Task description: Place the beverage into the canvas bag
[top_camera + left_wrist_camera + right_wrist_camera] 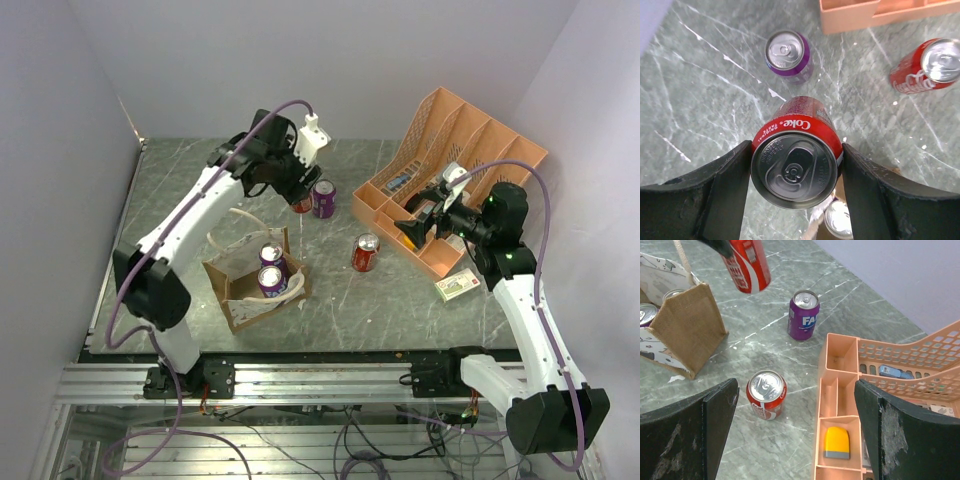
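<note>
My left gripper [298,196] is shut on a red Coke can [302,204], holding it by its sides above the table, just beyond the bag's far side. The left wrist view shows the can's top [795,167] between both fingers. The brown canvas bag [232,290] stands open at centre left with two cans inside [272,270]; its burlap side shows in the right wrist view [690,322]. A purple can [324,198] and another red can [366,252] stand on the table. My right gripper [412,232] is open and empty, over the organizer's near edge.
An orange plastic file organizer [450,170] stands at back right, holding a yellow item [837,442] and small blue things. A small green-and-white box [458,286] lies near the right arm. Walls close in the left, back and right sides.
</note>
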Robot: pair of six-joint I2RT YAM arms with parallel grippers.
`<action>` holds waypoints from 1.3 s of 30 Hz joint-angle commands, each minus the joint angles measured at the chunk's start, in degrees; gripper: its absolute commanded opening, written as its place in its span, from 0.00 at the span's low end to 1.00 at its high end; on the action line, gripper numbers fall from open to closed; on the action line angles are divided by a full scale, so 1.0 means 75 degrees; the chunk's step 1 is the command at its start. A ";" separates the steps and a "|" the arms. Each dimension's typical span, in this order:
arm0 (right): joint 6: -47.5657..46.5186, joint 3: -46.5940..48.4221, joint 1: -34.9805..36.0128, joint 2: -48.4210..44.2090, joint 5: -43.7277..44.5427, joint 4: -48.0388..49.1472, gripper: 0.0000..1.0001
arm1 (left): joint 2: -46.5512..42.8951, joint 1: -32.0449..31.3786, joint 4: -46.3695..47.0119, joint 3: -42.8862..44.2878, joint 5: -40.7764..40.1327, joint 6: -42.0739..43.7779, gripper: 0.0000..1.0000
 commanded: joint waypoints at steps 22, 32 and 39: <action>-0.0135 -0.0136 -0.0094 -0.0120 -0.0201 0.0055 1.00 | -0.4866 -0.0433 -0.1682 -0.2017 0.0035 0.1033 0.07; -0.0097 -0.0214 -0.0185 -0.0100 -0.0312 0.0127 1.00 | -0.5460 -0.0216 -0.2039 -0.3230 -0.0536 0.1232 0.07; -0.0097 -0.0232 -0.0226 -0.0152 -0.0369 0.0142 1.00 | -0.5003 -0.0216 -0.2080 -0.3554 -0.1136 0.1083 0.07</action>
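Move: The left gripper already holds a red Coke can in the air. The canvas bag's middle is about 15 cm back, 10 cm to the left and 15 cm below. In the bag's right part stand two purple cans, one 9 cm back and 7 cm left of this gripper, the other 14 back and 7 left. A loose purple can stands 8 cm ahead and 6 right. From the right gripper the bag lies some 35 cm left, 6 back, 20 lower. Bring the left gripper back about 18 cm and left some 11, keeping its hold on the Coke can. Arch up roughly 9 cm as it travels, then sink nearly as far over the bag's open mouth, beside the two purple cans. Let the wrist roll its left side up by about 10 degrees on the way down. ##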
